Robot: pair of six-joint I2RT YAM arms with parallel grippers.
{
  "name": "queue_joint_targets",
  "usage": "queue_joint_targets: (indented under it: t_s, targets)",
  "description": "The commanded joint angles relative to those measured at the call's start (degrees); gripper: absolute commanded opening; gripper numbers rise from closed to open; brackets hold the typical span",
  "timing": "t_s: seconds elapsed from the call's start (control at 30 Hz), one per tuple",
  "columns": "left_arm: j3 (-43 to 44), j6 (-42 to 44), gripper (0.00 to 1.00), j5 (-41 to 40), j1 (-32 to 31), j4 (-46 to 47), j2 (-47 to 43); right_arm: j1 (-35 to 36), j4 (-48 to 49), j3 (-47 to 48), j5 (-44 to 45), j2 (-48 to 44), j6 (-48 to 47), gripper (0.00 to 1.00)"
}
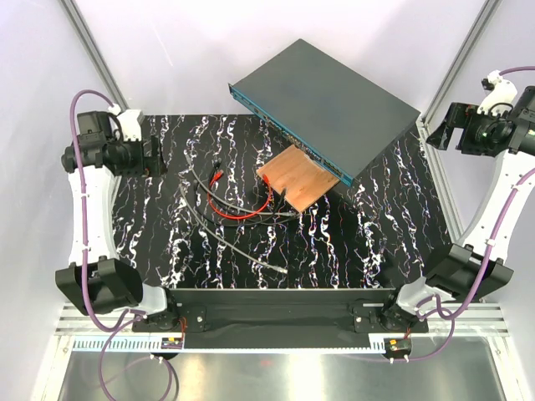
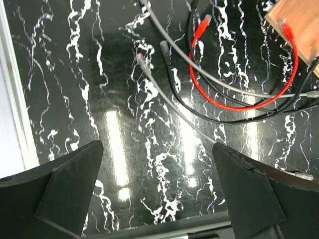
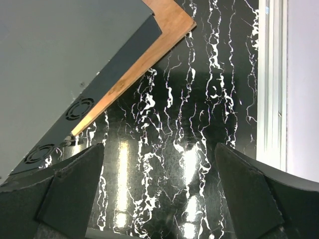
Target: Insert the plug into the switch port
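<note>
The switch (image 1: 330, 100) is a flat dark grey box lying slantwise at the back of the mat, with its blue-teal socket face (image 1: 284, 129) turned front-left. It also shows in the right wrist view (image 3: 55, 55). Loose cables lie in front of it: a red one (image 1: 242, 213) with red plugs (image 2: 202, 26), and grey ones (image 1: 238, 246) with a clear plug (image 2: 143, 63). My left gripper (image 1: 155, 156) is open and empty, left of the cables; it also shows in its own wrist view (image 2: 157, 191). My right gripper (image 1: 439, 134) is open and empty, right of the switch, and shows in its own view (image 3: 159, 194).
A copper-brown square plate (image 1: 297, 177) lies partly under the switch's front edge, with one red plug (image 2: 285, 27) resting on it. A black cable (image 2: 199, 107) runs among the others. Metal frame rails (image 1: 443, 188) border the black marbled mat (image 1: 351, 251).
</note>
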Motion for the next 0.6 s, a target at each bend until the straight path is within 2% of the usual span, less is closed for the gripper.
queue_joint_targets:
  t_s: [0.0, 0.1, 0.27, 0.33, 0.5, 0.57]
  targets:
    - [2.06, 0.97, 0.99, 0.62, -1.18, 4.31, 0.73, -0.06, -0.61, 3.15, -3.23, 0.63, 0.91, 1.00]
    - [3.82, -0.70, 0.99, -0.43, -5.83, 4.57, 3.02, 0.03, 0.09, 3.51, -4.29, 0.89, 2.41, 1.00]
    - [-0.39, 0.97, 0.99, -4.83, -20.33, 11.16, 5.30, -0.06, 0.71, 3.33, -5.35, 0.98, 4.34, 1.00]
    - [-1.01, 0.36, 0.99, -2.91, -24.54, 12.48, 8.80, 0.03, 0.62, 3.51, -5.26, 0.90, 4.26, 1.00]
    - [-2.24, -2.89, 0.98, 2.98, -30.36, 16.95, 16.81, 0.03, 0.10, 3.51, -5.26, 0.98, 4.26, 1.00]
    - [-1.72, -3.95, 0.95, 3.69, -33.35, 18.72, 20.75, 0.03, -0.43, 4.29, -5.08, 1.33, 4.08, 1.00]
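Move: The black plug at the wooden board's near-left edge lies about 32 cm to the left hand's right, 7 cm ahead and 24 cm below. The red cable's right-hand plug is some 4 cm left of that black plug and 5 cm farther out; the crossed grey and black plug ends are 3 cm right of it and 6 cm nearer. From the idle right hand, the black plug is roughly 39 cm left, 6 cm ahead and 33 cm down. Towards the group of plugs beside the wooden board, the open left hand swings fast to the right, about 20 cm, passing above the cables. It starts level, then sinks ever faster, some 9 cm in all, while turning about 30 degrees clockwise and edging slightly forward. The fingers stay wide and touch nothing. ##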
